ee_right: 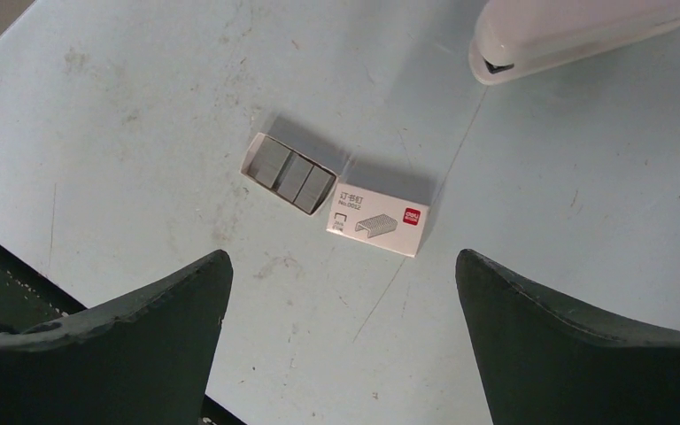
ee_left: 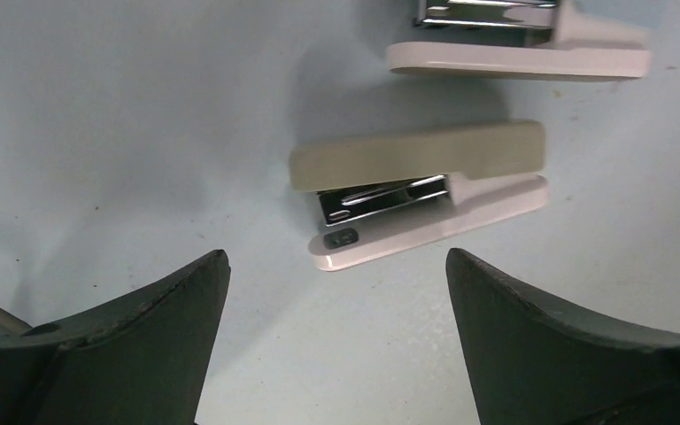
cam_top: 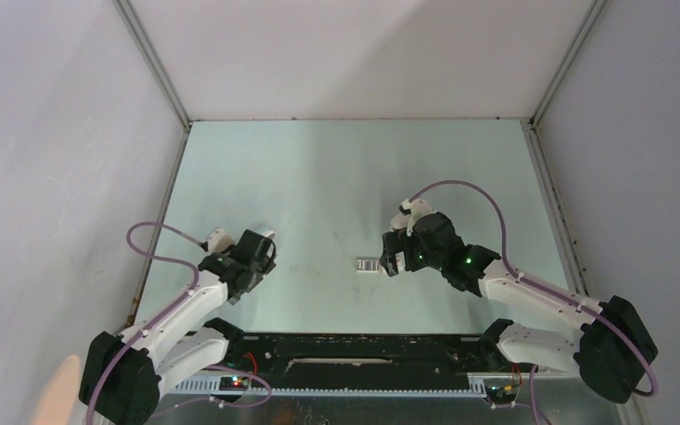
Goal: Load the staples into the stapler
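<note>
The stapler [ee_left: 425, 190] lies on the table with a beige top arm, a white base and its metal channel showing between them. My left gripper [ee_left: 336, 257] hovers open just short of its front end, fingers apart and empty. In the top view this gripper [cam_top: 264, 251] covers most of the stapler. The staples [ee_right: 289, 174] are grey blocks in an open tray, also seen in the top view [cam_top: 368, 265]. My right gripper [ee_right: 343, 255] is open and empty just behind them, and stands right of them in the top view [cam_top: 392, 262].
A white staple box [ee_right: 377, 219] with a red logo lies against the tray. A second white stapler-like shape [ee_left: 518, 49] sits just beyond the stapler. A white stapler body [ee_right: 567, 31] shows beyond the staples. Grey walls enclose the table [cam_top: 336, 177].
</note>
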Motion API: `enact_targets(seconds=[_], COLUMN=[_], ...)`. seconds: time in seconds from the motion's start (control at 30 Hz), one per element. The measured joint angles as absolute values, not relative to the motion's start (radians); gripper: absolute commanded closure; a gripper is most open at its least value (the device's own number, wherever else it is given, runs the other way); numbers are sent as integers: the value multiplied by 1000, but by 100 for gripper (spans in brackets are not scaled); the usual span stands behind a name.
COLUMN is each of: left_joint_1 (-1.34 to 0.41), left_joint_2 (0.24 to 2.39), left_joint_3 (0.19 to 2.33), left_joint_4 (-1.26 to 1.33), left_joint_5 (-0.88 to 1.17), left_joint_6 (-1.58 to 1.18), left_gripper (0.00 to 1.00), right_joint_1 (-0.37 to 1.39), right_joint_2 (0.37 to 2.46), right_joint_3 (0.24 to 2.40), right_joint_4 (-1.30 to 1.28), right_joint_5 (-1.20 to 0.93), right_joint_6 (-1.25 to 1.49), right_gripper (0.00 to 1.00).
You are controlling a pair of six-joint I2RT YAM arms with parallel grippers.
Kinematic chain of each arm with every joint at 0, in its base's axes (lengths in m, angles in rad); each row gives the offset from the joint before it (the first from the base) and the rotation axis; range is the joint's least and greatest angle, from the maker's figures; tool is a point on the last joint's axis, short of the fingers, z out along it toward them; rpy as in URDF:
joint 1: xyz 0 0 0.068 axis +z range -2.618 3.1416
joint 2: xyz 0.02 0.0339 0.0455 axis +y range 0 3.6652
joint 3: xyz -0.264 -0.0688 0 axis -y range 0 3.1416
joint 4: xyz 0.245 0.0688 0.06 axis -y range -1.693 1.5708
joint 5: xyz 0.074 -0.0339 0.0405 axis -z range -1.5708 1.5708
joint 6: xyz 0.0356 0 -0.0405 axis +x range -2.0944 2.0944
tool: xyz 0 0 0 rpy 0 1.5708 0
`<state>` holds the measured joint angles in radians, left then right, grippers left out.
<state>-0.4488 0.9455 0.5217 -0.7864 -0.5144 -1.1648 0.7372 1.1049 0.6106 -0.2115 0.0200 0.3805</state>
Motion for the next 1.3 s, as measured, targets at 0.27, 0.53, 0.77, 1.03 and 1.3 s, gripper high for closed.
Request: enact_targets(seconds=[0.27,0.53,0.77,1.03,1.3], left_joint_1=[-435,-545,-656,-591,-520], left_joint_2=[1023,1213,1292,1296,1329], left_joint_3=[469,610,783,778,730], left_joint_4=[-628,-434,-428,-559,-556], left_joint_5=[-424,-310,-341,-454,-455], left_joint_6=[-1158,-1034,-934,-908,-867], left_gripper=[6,5,15,38,44], right_joint_1=[787,788,788,788,788], right_joint_2=[1076,1059,1059,1073,1110], right_joint_3=[610,601,595,590,587], right_joint_4=[-186,-171,-156,-137,-128], right_joint_5=[73,94,94,89,70], right_joint_6=[360,354,347,346,339], right_gripper=[1,1,1,3,6])
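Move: The beige stapler lies about 4 cm ahead of the left hand and 3 cm to its right, some 3 cm lower, with its mouth end towards the hand. The blue stapler sits about 6 cm farther out beyond it and about 1 cm to its left. From the right hand, the beige stapler is roughly 29 cm to the left, 1 cm farther out and 7 cm below. Dip the open left gripper about 2 cm, then sweep it low to the right and forward, pushing the beige stapler along, and let it rise clear some 14 cm to the right as it turns about 25 degrees clockwise. Then bring it back left about 8 cm and down 4 cm, closing to just over half open astride the stapler's mouth end. ##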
